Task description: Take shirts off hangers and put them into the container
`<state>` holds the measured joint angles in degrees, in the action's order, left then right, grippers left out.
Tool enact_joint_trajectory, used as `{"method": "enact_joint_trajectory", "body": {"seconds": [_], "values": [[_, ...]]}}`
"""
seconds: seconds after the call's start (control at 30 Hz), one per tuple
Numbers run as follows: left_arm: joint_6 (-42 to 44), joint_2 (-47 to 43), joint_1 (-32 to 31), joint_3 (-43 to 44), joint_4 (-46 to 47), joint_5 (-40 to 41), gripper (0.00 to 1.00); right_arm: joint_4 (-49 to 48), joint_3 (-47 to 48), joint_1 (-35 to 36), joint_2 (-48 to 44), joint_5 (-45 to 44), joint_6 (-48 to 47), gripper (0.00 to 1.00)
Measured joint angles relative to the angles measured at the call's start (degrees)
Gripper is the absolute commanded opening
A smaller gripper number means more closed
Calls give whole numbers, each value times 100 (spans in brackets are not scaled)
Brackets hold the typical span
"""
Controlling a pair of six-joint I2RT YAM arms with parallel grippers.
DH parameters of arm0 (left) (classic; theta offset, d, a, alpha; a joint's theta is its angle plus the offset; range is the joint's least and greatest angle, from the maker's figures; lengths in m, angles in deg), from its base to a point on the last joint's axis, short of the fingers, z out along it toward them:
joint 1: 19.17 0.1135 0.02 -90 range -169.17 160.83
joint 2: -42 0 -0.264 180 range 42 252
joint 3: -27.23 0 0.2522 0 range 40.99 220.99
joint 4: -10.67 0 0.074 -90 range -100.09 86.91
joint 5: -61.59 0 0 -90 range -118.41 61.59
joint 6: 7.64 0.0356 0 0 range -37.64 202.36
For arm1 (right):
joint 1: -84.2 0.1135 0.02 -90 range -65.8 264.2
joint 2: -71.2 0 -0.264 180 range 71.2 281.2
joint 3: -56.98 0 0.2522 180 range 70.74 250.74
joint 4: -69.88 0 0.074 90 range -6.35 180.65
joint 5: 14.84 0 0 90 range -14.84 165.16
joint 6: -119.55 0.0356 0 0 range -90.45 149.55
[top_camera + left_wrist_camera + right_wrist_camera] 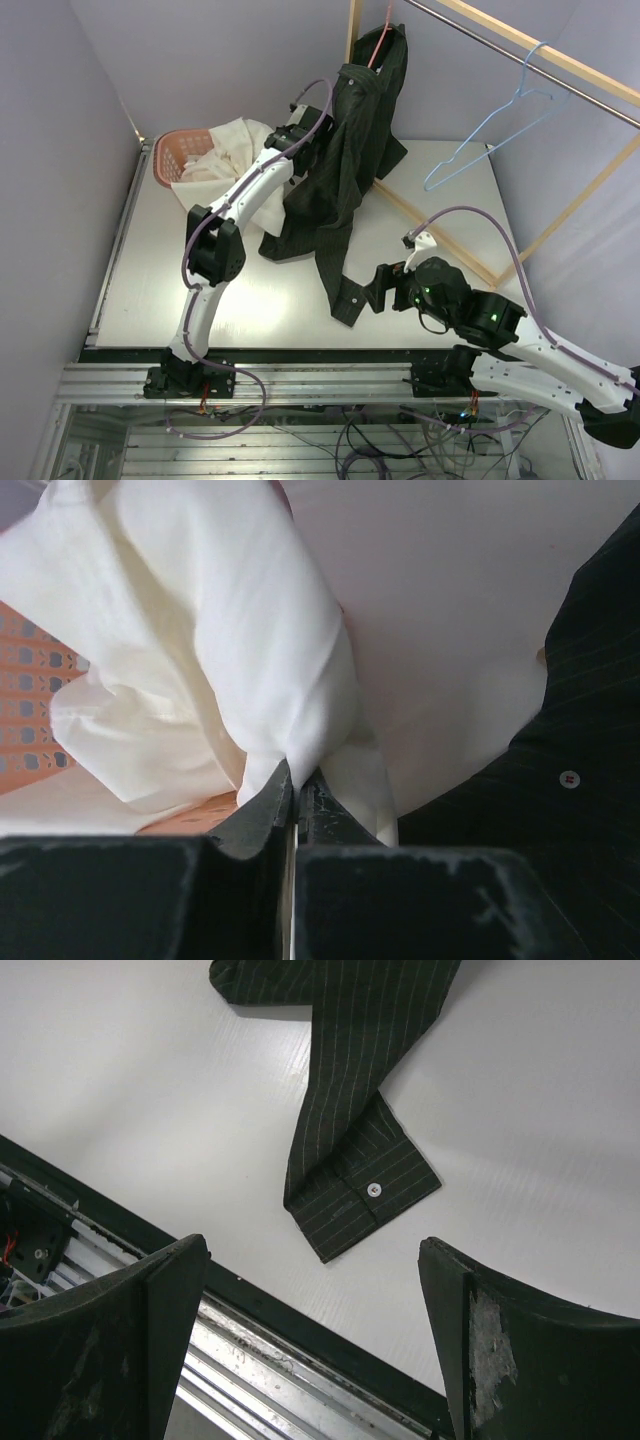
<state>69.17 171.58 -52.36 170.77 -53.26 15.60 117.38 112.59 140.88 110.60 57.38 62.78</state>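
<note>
The white shirt (232,150) lies bunched over the rim of the salmon container (178,150) and spills onto the table. My left gripper (298,128) is shut on a fold of this white shirt (200,660), with the container's lattice (30,680) just behind it. The dark pinstriped shirt (350,150) hangs from a pink hanger (376,45); its sleeve trails across the table to a buttoned cuff (360,1200). My right gripper (310,1250) stands open just above the table's front edge, near that cuff and holding nothing. A light blue hanger (490,130) hangs bare on the rod.
A wooden rack frame (560,215) with a metal rod (520,55) stands at the back right, its base rail crossing the table. The black front edge of the table (300,1345) and a metal rail run under my right gripper. Walls close in on the left and back.
</note>
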Motion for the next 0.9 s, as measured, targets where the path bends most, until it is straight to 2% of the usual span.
{"method": "enact_joint_trajectory", "body": {"seconds": [0.27,0.47,0.6,0.73,0.9], "values": [[46,-236,-7,0,-4,57,7,-48,-24,0,105,26,2,87],[251,-1056,4,-9,136,260,7,-153,-28,0,282,66,2,87],[407,-1513,256,109,262,365,7,-227,-28,0,345,92,24,86],[374,-1832,1327,46,413,66,7,-267,-28,0,374,133,44,86],[321,-2044,2686,-708,761,-160,10,-376,-44,0,452,197,59,86]]}}
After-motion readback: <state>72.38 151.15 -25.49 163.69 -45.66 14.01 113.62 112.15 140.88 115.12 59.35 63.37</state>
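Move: Ahead of its foot, the left hand already pinches white shirt cloth beside the container's right edge. The container's middle is about 15 cm to its left, 4 cm nearer the base and 10 cm below. The black shirt hangs some 11 cm to its right, 3 cm back and slightly lower. From the idle right hand the container is roughly 31 cm ahead, 38 cm to the left and 10 cm below. Lifting the pinched cloth of the white shirt, the left arm first rises almost straight up, some 15 cm, easing back slightly, then sweeps fast to the left, about 25 cm in all, across above the container to its left edge, starting to sink at the end. The fingers keep their hold while the wrist tips up and turns counter-clockwise, each by about 20 degrees. ##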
